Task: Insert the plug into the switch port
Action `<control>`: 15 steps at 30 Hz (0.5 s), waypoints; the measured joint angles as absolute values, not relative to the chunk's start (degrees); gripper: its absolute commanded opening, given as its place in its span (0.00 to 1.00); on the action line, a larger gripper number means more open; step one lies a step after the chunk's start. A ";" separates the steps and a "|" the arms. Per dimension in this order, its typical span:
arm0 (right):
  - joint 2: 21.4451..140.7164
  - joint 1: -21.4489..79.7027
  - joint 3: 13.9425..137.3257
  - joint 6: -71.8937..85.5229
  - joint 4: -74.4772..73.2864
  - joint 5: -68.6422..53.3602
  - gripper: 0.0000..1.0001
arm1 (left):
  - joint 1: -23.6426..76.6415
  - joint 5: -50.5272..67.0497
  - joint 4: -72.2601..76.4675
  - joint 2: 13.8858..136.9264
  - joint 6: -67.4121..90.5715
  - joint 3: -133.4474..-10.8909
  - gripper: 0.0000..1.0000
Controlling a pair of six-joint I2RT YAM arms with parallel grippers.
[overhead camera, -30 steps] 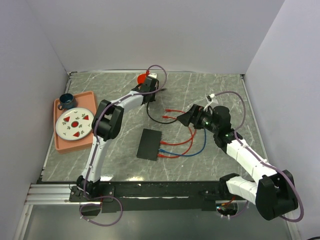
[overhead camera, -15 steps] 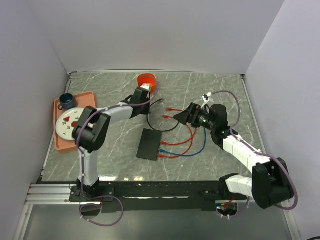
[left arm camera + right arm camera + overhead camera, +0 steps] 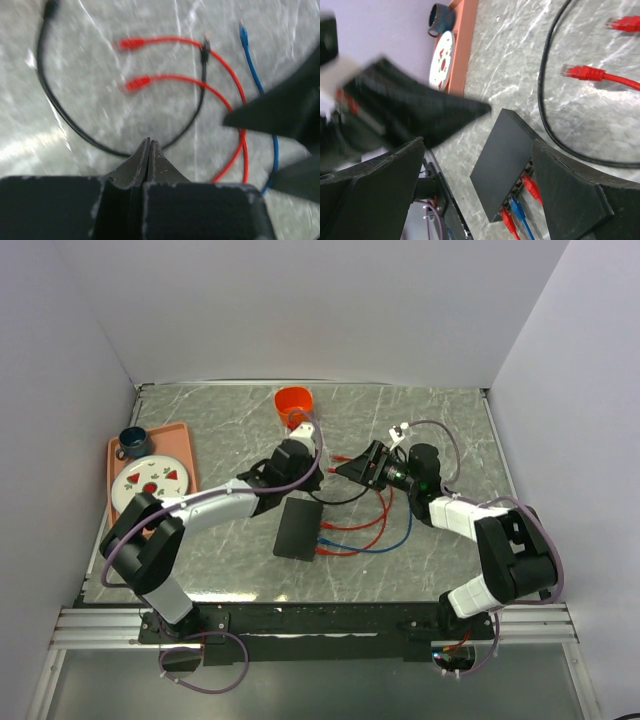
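The flat black switch (image 3: 298, 528) lies mid-table, with its port edge (image 3: 522, 191) facing right; two red plugs and a blue one sit in that edge. Two loose red plugs (image 3: 131, 44) (image 3: 136, 84) and a black cable (image 3: 75, 125) with its plug (image 3: 205, 46) lie beyond the switch. My left gripper (image 3: 149, 142) (image 3: 305, 485) is shut above the switch, its tips over the low bend of the black cable; no grip shows. My right gripper (image 3: 352, 472) (image 3: 477, 145) stands open beside the red plugs (image 3: 582, 72), empty.
An orange cup (image 3: 293, 400) stands at the back. At the left an orange tray (image 3: 118, 527) carries a plate (image 3: 150, 483) and a dark mug (image 3: 131, 442). Red and blue cables (image 3: 385, 525) loop right of the switch. The two grippers are close together.
My left arm swung from the orange cup up and toward the switch and its gripper shut. The right gripper moved left toward the loose red plugs, still open.
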State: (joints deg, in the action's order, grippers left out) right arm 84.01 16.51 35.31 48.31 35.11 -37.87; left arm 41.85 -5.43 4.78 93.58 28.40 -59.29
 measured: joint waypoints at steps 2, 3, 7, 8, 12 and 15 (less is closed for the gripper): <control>85.52 16.51 35.55 49.30 36.86 -38.59 0.92 | 43.11 -6.13 4.43 92.73 29.32 -57.95 0.02; 85.95 16.51 35.59 49.54 37.26 -38.76 0.92 | 43.70 -6.63 3.90 92.58 29.61 -57.78 0.06; 86.35 17.02 38.39 47.00 32.75 -38.22 0.92 | 43.59 -9.91 1.80 92.55 29.52 -58.06 0.57; 86.35 17.23 40.25 45.63 30.37 -37.54 0.92 | 43.07 -10.48 1.21 92.62 29.32 -58.33 0.59; 84.93 17.65 45.19 41.23 25.12 -34.79 0.93 | 39.31 -11.11 -0.69 96.53 27.57 -63.24 0.62; 82.19 17.65 44.95 39.22 21.87 -33.30 0.93 | 36.16 -11.86 -1.74 103.46 24.69 -70.39 0.59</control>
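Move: The black cable's far plug lies on the table about 14 cm ahead of the left hand, 1 cm left and some 11 cm below. From that hand the two loose red plugs are 8 cm ahead and 4 cm right, and 5 cm ahead and 2 cm right; the orange bucket stands roughly 23 cm ahead, 6 cm left. From the right hand the black plug is some 10 cm ahead, 8 cm left, 14 cm below. Fingers opening, the left hand reaches some 7 cm forward-left towards the black plug; the right hand rises slightly. ##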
